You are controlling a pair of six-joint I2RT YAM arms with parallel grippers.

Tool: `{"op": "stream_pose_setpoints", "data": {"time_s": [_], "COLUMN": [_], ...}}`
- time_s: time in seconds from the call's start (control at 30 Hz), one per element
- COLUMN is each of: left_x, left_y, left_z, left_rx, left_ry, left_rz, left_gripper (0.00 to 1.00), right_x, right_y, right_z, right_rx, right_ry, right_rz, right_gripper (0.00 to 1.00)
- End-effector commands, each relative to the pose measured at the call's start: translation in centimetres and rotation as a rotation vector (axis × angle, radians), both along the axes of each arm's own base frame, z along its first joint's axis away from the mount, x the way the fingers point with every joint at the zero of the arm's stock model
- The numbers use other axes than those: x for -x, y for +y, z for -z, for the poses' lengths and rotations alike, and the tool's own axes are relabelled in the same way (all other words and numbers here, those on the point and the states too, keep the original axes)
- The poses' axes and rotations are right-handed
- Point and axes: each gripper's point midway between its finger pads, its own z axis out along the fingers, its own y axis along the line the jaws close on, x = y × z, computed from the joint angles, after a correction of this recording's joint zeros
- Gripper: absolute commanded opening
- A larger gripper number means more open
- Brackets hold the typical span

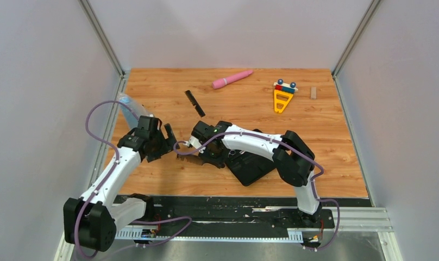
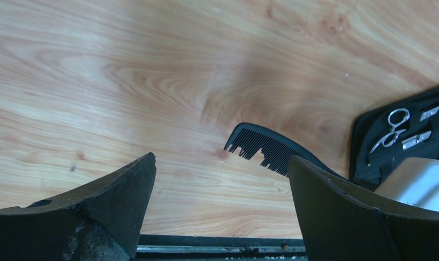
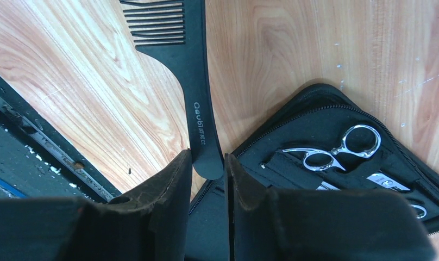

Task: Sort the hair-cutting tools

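Note:
A black comb with a handle lies over the wood just left of the open black zip case. My right gripper is shut on the end of its handle. The same comb pokes out toothed end first between my left gripper's fingers. My left gripper is wide open and holds nothing; it hovers above the table just left of the comb. A second slim black comb lies farther back. Silver scissors sit strapped inside the case, also seen in the left wrist view.
A pink wand lies at the back. A yellow toy and a small wooden block sit at the back right. A clear plastic bottle lies at the left edge. The table's black front rail runs close below the left gripper.

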Motion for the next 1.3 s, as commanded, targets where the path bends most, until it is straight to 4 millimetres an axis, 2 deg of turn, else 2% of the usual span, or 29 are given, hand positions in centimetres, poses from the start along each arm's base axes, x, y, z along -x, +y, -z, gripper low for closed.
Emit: {"op": "stream_pose_setpoints", "data": {"time_s": [0.0,0.2,0.3,0.53,0.77,1.0,1.07,1.13,1.27], "left_x": [-0.9,-1.5,-1.3,-2.0,-2.6,-2.6,-2.6,-2.6,-2.6], "left_y": [-2.5,-4.4,-4.2,-3.6,-4.7,-4.9,-4.9,-4.8,-4.9], "left_z": [0.8,1.9,3.0,4.0,3.6,3.6,3.7,3.7,3.2], "left_rx": [0.15,0.283,0.307,0.401,0.487,0.507,0.507,0.509,0.518], "left_ry": [-0.017,-0.024,-0.013,-0.042,-0.071,-0.08,-0.079,-0.081,-0.097], "left_rz": [0.012,0.01,-0.029,-0.12,-0.087,-0.076,-0.075,-0.074,-0.071], "left_gripper": [0.99,0.98,0.97,0.93,0.7,0.47,0.38,0.23,0.04], "right_x": [-0.3,-0.4,-0.5,-0.6,-0.6,-0.5,-0.5,-0.5,-0.8], "right_y": [0.7,0.6,0.8,0.9,1.2,1.4,1.4,1.4,1.4], "right_z": [-1.5,-1.8,-2.2,-2.7,-3.1,-3.3,-3.2,-3.2,-3.2], "right_rx": [-0.074,-0.097,-0.119,-0.149,-0.172,-0.192,-0.196,-0.198,-0.213], "right_ry": [-0.019,-0.026,-0.028,-0.037,-0.037,-0.028,-0.026,-0.022,-0.028], "right_rz": [0.017,0.029,0.032,0.04,0.039,0.036,0.036,0.037,0.054], "right_gripper": [0.0,0.0,0.0,0.0,0.0,0.0,0.0,0.0,0.02]}}
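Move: The comb's toothed end, the comb being pinched by its handle in my right hand, is about 7 cm to the right of my left hand, 2 cm back and 5 cm lower; it is some 11 cm left of my right hand, 2 cm farther out. From my left hand, the case lies about 29 cm right and 2 cm back, the other comb 21 cm ahead and 8 cm right, both about 10 cm down. My left hand swings right about 5 cm and sinks towards the comb's toothed end, dipping past its final height and coming back up a little while easing forward. It rolls some 30 degrees, left side down, as its wide-open fingers close almost fully at the comb's end. My right hand keeps its pinch on the handle nearly in place, tilting a few degrees so its left side rises. ##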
